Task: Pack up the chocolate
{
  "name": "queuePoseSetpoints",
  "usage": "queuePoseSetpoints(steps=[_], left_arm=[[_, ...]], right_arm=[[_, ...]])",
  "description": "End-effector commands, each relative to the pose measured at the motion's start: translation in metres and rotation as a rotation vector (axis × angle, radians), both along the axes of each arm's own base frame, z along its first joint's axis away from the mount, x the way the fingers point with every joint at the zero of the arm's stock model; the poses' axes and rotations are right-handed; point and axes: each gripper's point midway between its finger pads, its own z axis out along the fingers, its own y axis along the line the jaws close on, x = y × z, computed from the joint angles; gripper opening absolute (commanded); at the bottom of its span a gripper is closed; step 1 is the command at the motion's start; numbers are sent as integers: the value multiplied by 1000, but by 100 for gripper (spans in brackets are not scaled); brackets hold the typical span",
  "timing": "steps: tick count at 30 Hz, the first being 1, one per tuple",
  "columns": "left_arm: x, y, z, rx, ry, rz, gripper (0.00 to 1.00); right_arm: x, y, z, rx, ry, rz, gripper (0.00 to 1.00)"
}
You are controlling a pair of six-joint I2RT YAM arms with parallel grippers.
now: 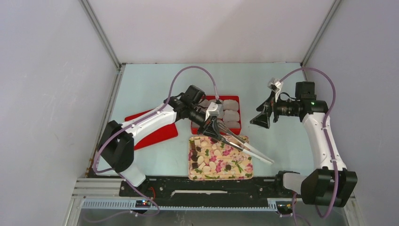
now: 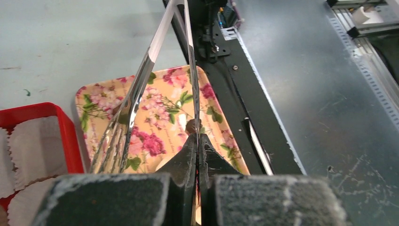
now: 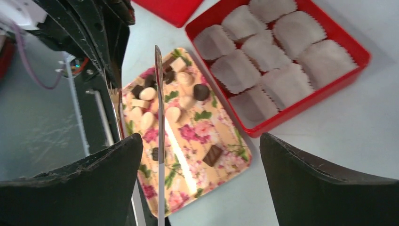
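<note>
The chocolate (image 1: pixel 212 157), cream and dark pieces, lies loose on a floral tray (image 1: pixel 221 178); the right wrist view shows the chocolate (image 3: pixel 187 101) grouped at the tray's (image 3: pixel 207 129) far end. My left gripper (image 1: pixel 211 126) hovers over the tray's back edge, shut on one arm of metal tongs (image 1: pixel 244 147) that slant out over the tray. In the left wrist view that arm runs into the closed left gripper (image 2: pixel 197 136) while the tongs' (image 2: pixel 141 80) other arm splays left. My right gripper (image 1: pixel 260 121) hangs open to the right, high above the table. The tongs (image 3: pixel 160 117) pass just clear of its left finger.
A red box (image 1: pixel 235 131) of grey crinkled paper cups (image 3: pixel 277 52) stands just behind the tray. A red lid (image 1: pixel 157 134) lies to the left under the left arm. The black base rail (image 1: pixel 211 186) runs along the tray's near edge.
</note>
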Motion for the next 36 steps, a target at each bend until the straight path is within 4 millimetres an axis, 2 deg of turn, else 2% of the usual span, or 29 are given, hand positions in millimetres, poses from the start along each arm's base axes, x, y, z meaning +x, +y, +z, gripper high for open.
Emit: queuePoseSetpoints(steps=[1,3,9,12,18,21,25,27,31,36], left_arm=[[-12,7,53,-146,-43,-82,0],[-7,7,60,-156,-39,-69,0],[23,-3,80,-179,13,29,0],[35,-7,84,-194,11,50,0],[44,-13,97,-241,77,63,0],[51,-18,113,-322,79,87,0],[51,-10,153,-503,182,77,0],[58,-13,154,-460,314,55,0],[61,-16,146,-481,300,70,0],[62,-18,140,-474,332,81,0]], right_arm=[[-15,13,9,109,18,119,95],[-18,13,4,106,34,132,94],[-32,17,-7,126,73,175,91],[-38,18,-17,120,105,190,91],[-40,21,-36,118,150,198,92],[-40,23,-39,123,158,202,92],[-41,28,-37,154,170,219,85],[-42,29,-35,175,172,225,83],[-43,30,-26,203,160,222,79],[-43,29,-23,192,142,210,69]])
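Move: Behind the open right hand, roughly 13 cm back, about level left-right and some 11 cm lower, lie the pale tong handles. From the left hand, which already pinches the tongs near their head, the right gripper is about 15 cm to the right, 7 cm ahead and 5 cm higher. Counted from the right hand, the red box stands some 18 cm left and 6 cm ahead, and the flowered tray 16 cm left and 14 cm back, both about 21 cm below. Swinging the tongs up to the right gripper, the left hand keeps its pinch, rises about 10 cm while going some 8 cm forward, and turns about 30 degrees until its fingers point nearly level rightwards. The right hand goes back and down, drifting left, to meet the handles, then starts closing around them, still well open. ##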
